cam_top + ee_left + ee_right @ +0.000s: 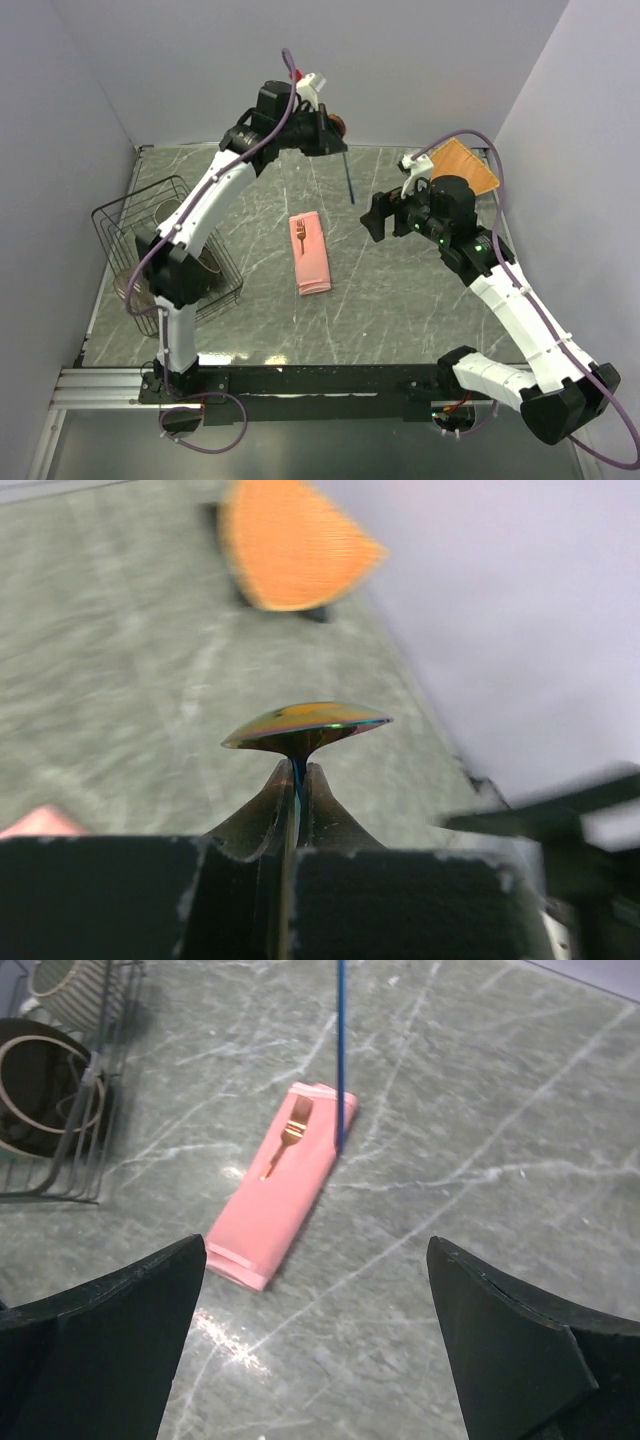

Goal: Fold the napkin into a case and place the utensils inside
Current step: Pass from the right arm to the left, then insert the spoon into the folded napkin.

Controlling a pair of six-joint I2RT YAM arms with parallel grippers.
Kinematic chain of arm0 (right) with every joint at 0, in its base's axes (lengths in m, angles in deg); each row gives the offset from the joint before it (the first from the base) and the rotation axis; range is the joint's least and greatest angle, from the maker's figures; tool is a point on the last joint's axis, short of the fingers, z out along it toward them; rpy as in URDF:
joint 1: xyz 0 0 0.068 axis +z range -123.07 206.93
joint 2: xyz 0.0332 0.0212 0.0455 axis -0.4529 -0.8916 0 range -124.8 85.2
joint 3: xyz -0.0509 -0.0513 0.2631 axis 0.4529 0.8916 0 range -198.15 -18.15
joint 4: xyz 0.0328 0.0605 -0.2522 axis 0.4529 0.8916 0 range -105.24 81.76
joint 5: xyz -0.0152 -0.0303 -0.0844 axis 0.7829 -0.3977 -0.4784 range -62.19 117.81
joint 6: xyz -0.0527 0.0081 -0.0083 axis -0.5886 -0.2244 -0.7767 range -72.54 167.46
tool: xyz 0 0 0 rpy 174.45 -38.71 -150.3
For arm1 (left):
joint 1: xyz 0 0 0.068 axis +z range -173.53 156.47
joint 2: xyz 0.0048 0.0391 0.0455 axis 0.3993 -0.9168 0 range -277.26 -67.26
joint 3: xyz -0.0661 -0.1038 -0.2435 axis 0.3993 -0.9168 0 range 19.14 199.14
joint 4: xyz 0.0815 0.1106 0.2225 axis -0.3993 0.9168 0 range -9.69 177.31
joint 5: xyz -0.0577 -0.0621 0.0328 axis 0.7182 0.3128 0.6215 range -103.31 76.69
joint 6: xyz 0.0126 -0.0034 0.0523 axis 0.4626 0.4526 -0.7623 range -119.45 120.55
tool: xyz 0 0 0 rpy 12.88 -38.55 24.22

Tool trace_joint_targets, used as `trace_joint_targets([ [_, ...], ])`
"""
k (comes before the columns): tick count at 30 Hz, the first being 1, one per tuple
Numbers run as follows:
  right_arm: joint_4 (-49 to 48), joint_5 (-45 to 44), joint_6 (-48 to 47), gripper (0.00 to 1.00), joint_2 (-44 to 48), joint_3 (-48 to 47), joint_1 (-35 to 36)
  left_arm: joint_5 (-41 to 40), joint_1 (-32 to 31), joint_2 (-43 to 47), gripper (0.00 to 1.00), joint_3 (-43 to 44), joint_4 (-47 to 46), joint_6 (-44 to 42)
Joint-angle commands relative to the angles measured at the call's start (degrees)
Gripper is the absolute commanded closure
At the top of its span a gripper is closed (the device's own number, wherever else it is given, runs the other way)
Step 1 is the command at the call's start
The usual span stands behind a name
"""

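The napkin lies folded as a narrow pink case [309,254] in the middle of the table, with the gold fork [301,234] on its far end, tines showing. My left gripper [335,130] hovers high at the back, shut on the spoon [348,180] just below its bowl; the dark handle hangs down toward the table. In the left wrist view the bowl [305,725] sits edge-on above the shut gripper [298,775]. My right gripper [385,215] is open and holds nothing; its wrist view shows the case [280,1195], the fork [288,1138] and the hanging spoon handle [340,1050].
A black wire rack [165,250] with bowls stands at the left, also in the right wrist view [60,1090]. An orange-tan woven mat [465,165] lies at the back right corner by the wall. Walls close in three sides.
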Motion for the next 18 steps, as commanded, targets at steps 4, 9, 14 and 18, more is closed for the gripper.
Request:
trace_joint_targets([
  [4, 3.8, 0.0, -0.9, 0.0, 1.6, -0.8, -4.6, -0.9, 6.9, -9.6, 0.99, 6.7, 12.1, -3.0],
  [9, 4.8, -0.4, -0.9, 0.0, 0.9, -1.0, -5.3, 2.5, 9.7, -15.8, 0.99, 7.8, 17.1, -5.7],
  [14, 4.9, -0.7, -0.9, 0.0, -1.0, -2.1, -5.3, 3.0, 11.9, -20.5, 0.99, 9.5, 18.4, -6.6],
  [18, 5.1, -0.7, -1.3, 0.0, -2.5, -3.3, -5.5, 3.5, 12.1, -22.9, 0.99, 10.8, 19.6, -6.5],
])
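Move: The left hand already holds the spoon, head up. The folded napkin lies about 35 cm below it, some 7 cm left and 3 cm back; the fork on it is about 10 cm left and 1 cm back of the hand. The dish rack stands some 43 cm left and 4 cm back. From the right hand the napkin lies about 8 cm ahead, 17 cm left and 29 cm below. The left hand sinks about 20 cm towards the napkin, also left and forward, tipping down, spoon still pinched. ##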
